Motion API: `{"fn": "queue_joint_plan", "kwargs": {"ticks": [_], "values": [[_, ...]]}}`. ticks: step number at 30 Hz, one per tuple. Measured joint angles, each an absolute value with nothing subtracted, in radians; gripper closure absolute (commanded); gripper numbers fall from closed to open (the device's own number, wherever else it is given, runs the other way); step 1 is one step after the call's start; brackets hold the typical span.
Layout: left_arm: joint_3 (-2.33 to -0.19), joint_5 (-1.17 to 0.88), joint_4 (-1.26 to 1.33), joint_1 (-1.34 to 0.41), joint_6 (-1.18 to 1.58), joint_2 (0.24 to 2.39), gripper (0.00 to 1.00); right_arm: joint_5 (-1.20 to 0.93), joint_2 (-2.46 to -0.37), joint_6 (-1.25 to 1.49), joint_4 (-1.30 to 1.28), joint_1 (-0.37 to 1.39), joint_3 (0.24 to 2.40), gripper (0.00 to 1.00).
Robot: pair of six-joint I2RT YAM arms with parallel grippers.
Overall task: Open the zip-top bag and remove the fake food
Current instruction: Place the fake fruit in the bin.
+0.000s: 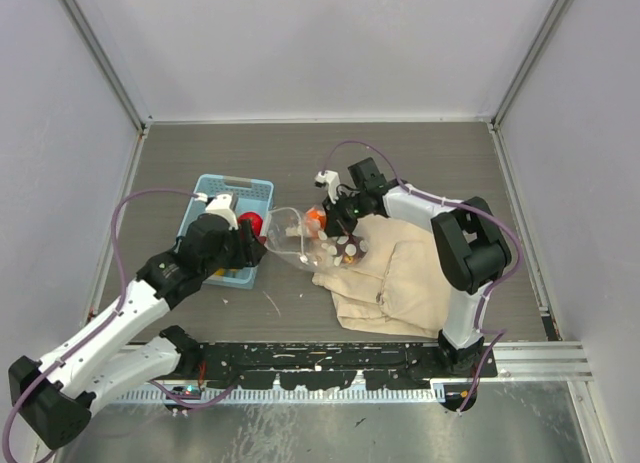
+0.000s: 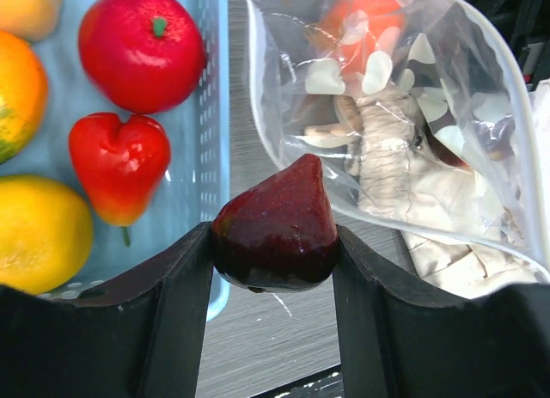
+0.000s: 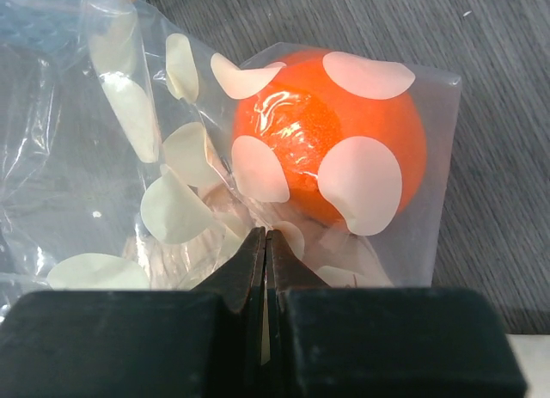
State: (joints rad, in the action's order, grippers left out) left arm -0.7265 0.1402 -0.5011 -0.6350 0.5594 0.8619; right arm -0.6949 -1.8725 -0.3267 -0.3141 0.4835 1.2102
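The clear zip-top bag with white oval spots lies partly on the beige cloth bag, its mouth gaping toward the left. An orange fake fruit sits inside at the bag's far corner. My right gripper is shut on a fold of the bag's plastic beside that fruit. My left gripper is shut on a dark maroon, pear-shaped fake fruit, held just outside the bag's mouth, over the table beside the basket's edge.
A light blue basket at the left holds two red fruits, a yellow one and two orange-yellow ones. The beige cloth drawstring bag lies under and right of the zip-top bag.
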Motion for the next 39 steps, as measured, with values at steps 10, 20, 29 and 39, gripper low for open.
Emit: {"fn": "queue_joint_plan", "kwargs": {"ticks": [10,20,29,39], "values": [[-0.721,0.213,-0.587,-0.622,0.54,0.81,0.58,-0.709,-1.841,-0.338,-0.326,0.465,1.21,0.94],[-0.702,0.233,-0.62,-0.6,0.533,0.823,0.57,-0.72,-1.78,-0.343,-0.33,0.443,1.21,0.93],[-0.699,0.249,-0.63,-0.586,0.538,0.868,0.02,-0.735,-1.738,-0.343,-0.329,0.417,1.207,0.93],[-0.698,0.284,-0.649,-0.58,0.542,0.871,0.02,-0.743,-1.692,-0.346,-0.329,0.397,1.192,0.91]]}}
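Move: The left hand, holding the dark red fruit over the bin's right wall, has its spot on the bin floor about 5 cm left, 1 cm back and 12 cm below. From this hand the red pepper lies some 4 cm ahead and 5 left, the yellow fruit 1 ahead and 12 left, the bag mouth 5 ahead and 9 right, all about 11 cm lower. The right hand has the bagged orange some 4 cm ahead, 7 left and slightly below; the bin spot lies about 29 cm left, 7 back. Bring the left gripper about 5 cm left, in over the bin's near right part, then let it sink some 3.5 cm as it keeps edging left, rolling the wrist about 10 degrees. Open the fingers wide there to let go of the dark red fruit. Meanwhile raise the closed right gripper some 6.5 cm, drifting right, away from the bagged orange. ##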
